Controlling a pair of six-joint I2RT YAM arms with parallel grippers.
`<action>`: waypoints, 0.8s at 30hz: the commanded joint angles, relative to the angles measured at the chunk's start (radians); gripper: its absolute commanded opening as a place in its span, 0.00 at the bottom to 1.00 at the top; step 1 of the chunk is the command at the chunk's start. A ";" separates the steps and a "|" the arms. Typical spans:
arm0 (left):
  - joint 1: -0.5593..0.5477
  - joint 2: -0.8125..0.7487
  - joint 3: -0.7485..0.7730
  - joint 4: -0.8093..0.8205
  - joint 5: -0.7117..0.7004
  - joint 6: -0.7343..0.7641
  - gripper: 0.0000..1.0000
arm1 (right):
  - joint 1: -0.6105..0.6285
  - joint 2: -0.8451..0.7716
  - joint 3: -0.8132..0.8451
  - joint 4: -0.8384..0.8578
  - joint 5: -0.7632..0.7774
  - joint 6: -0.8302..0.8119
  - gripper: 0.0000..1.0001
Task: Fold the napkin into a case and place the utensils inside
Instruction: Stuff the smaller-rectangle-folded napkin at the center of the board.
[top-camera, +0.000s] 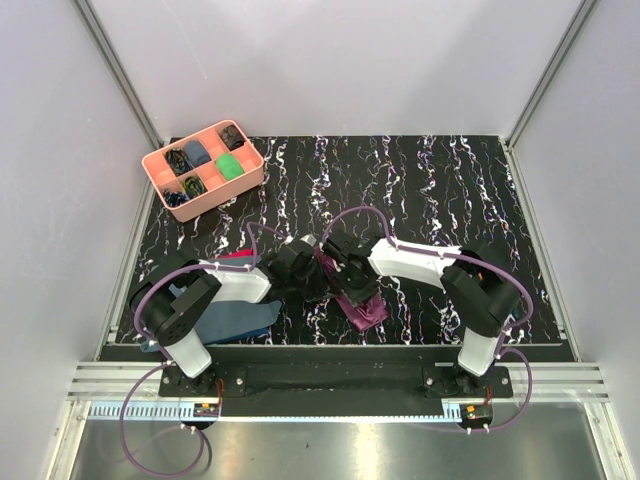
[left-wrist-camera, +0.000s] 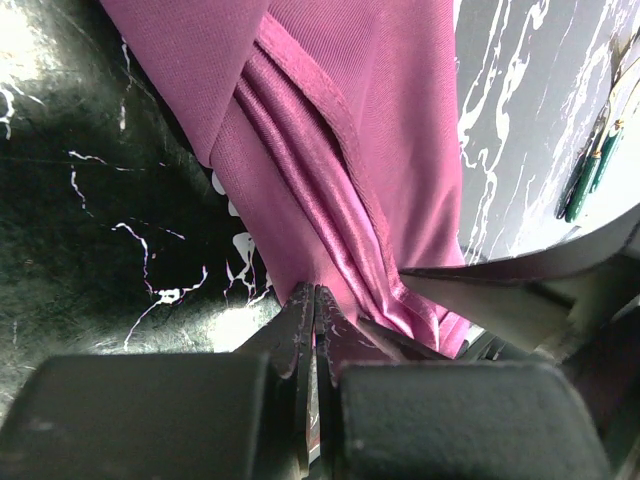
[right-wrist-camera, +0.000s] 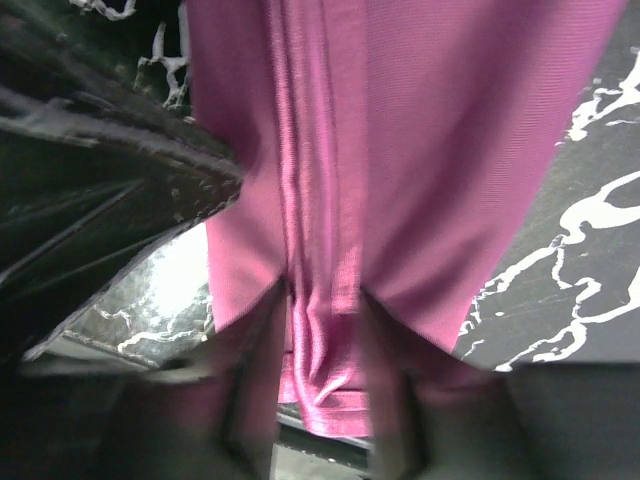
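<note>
The plum-purple napkin (top-camera: 365, 311) lies folded into a narrow strip on the black marbled table (top-camera: 450, 190), between my two grippers. My left gripper (top-camera: 308, 272) is shut, its tips (left-wrist-camera: 315, 292) pinching the napkin (left-wrist-camera: 390, 90) at its near left edge. My right gripper (top-camera: 348, 276) stands right beside it. Its fingers (right-wrist-camera: 325, 320) are closing round a bunched lengthwise fold of the napkin (right-wrist-camera: 450, 150). In the left wrist view, utensils (left-wrist-camera: 588, 180) with green handles lie on the table beyond the napkin. They are hidden in the top view.
A pink compartment tray (top-camera: 160, 160) with small items stands at the back left. A slate-blue cloth (top-camera: 235, 320) lies at the front left under the left arm, and a small red cloth (top-camera: 238, 257) peeks out behind it. The left gripper's body (right-wrist-camera: 120, 170) crowds the right wrist view.
</note>
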 joint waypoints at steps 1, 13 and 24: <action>0.001 0.005 -0.017 0.022 0.005 0.005 0.00 | 0.013 0.015 -0.008 0.025 0.049 0.008 0.32; -0.010 0.021 -0.016 0.039 0.011 0.001 0.00 | 0.013 -0.067 0.047 -0.030 0.003 0.042 0.01; -0.026 0.022 -0.016 0.048 0.005 -0.009 0.00 | 0.011 -0.046 0.078 -0.003 -0.229 0.108 0.00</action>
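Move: Right beneath the half-open right fingers, about 1 cm down, lies the napkin's layered pleat. The left gripper's shut tips are about 6 cm to its left and 1 cm farther out; the napkin's near end is some 5 cm back and 1 cm to the right, its far end roughly 11 cm ahead and 9 cm left of the right hand. From the left hand, the pleat lies about 6 cm right and 1 cm back. Closing fully at table height, the right fingers pinch the napkin's layered pleat, then lift it about 3 cm while carrying it roughly 2.5 cm left towards the left gripper, drawing back slightly as the wrist tilts a little. The left hand all but stays in place, its shut tips still down at the napkin's left edge. ##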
